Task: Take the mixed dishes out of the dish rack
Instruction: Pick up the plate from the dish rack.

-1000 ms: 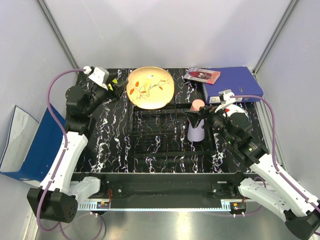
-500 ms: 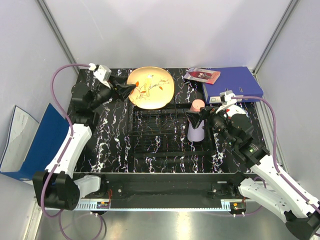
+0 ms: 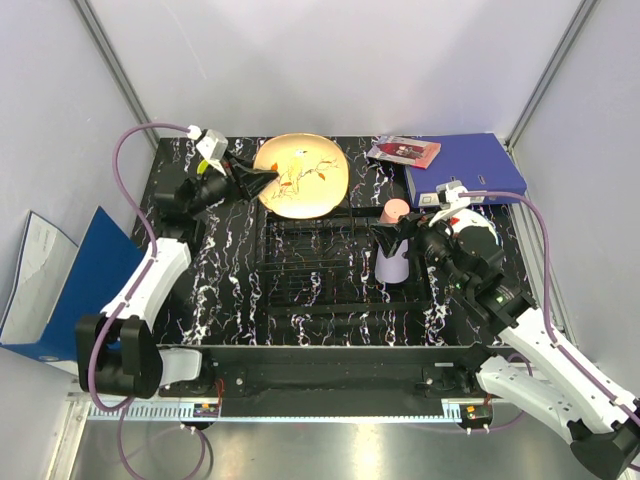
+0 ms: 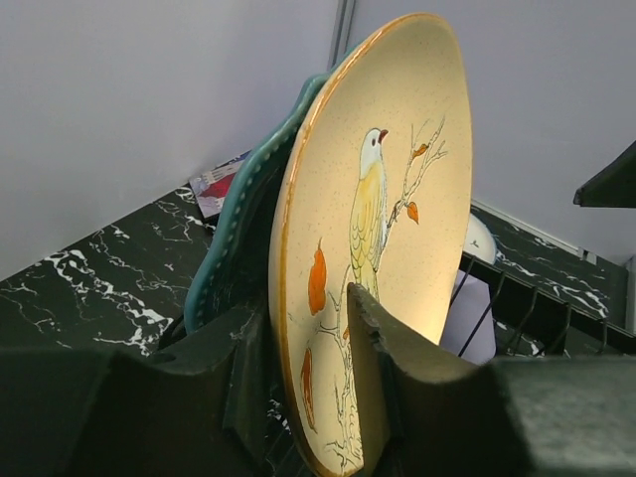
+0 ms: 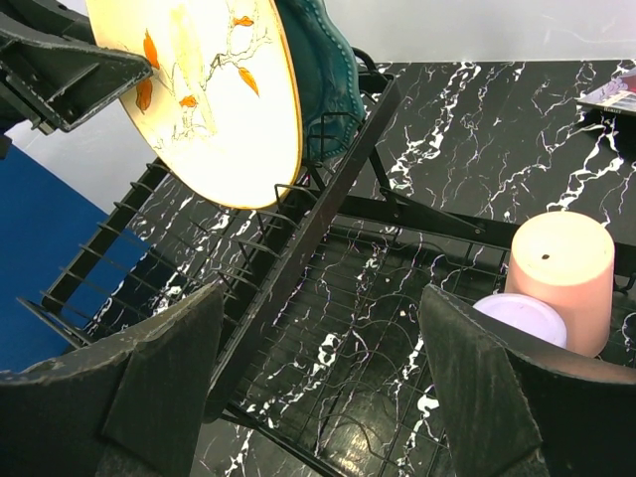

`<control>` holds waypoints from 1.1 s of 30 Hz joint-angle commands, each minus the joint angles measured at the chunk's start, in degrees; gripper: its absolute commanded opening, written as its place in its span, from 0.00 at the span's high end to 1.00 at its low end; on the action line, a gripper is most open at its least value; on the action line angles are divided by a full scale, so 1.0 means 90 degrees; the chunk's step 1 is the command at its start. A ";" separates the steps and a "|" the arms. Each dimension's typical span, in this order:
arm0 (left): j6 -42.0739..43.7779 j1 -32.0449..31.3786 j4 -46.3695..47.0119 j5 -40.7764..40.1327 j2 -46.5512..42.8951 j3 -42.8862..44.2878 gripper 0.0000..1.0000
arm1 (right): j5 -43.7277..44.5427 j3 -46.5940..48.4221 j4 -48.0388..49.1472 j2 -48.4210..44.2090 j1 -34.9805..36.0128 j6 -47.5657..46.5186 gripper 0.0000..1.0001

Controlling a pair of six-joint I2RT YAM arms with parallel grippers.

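The cream-orange plate point(image 3: 300, 175) with a bird drawing stands upright at the back of the black wire dish rack point(image 3: 320, 290). The teal scalloped plate point(image 4: 238, 229) stands right behind it. My left gripper point(image 3: 258, 180) grips the cream-orange plate's point(image 4: 397, 219) left rim, one finger on each face. My right gripper point(image 3: 385, 235) is open and empty over the rack floor point(image 5: 328, 199), beside the upside-down pink cup point(image 3: 396, 210) and the lavender cup point(image 3: 392, 262). Both cups show at the right of the right wrist view, pink point(image 5: 556, 268) and lavender point(image 5: 522, 318). The yellow bowl and white plate are partly out of view.
A blue binder point(image 3: 465, 160) and a small red-patterned booklet point(image 3: 403, 151) lie at the table's back right. Another blue binder point(image 3: 70, 290) leans outside the table's left edge. Grey walls close in the back and both sides.
My left arm has swung right from the table's back left corner, and its gripper now sits on the cream-orange plate's left rim. The plate and my right arm have hardly moved.
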 commanded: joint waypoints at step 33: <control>-0.0452 0.0010 0.0426 -0.1519 -0.1821 0.0444 1.00 | 0.0017 0.0081 0.0575 0.0229 0.0020 0.0113 0.13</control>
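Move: The left fingers straddle the left rim of the cream bird plate standing in the rack; its middle is about 9 cm to their right, 1 cm ahead and 2 cm up. The teal plate stands some 5 cm beyond it, and the yellow cup is roughly 13 cm left and 5 cm ahead of the hand, well below. From the right hand the bird plate lies about 15 cm ahead, 20 cm left and slightly higher. The left hand pinches the plate's left rim, then draws the plate up about 5 cm and back 4. ##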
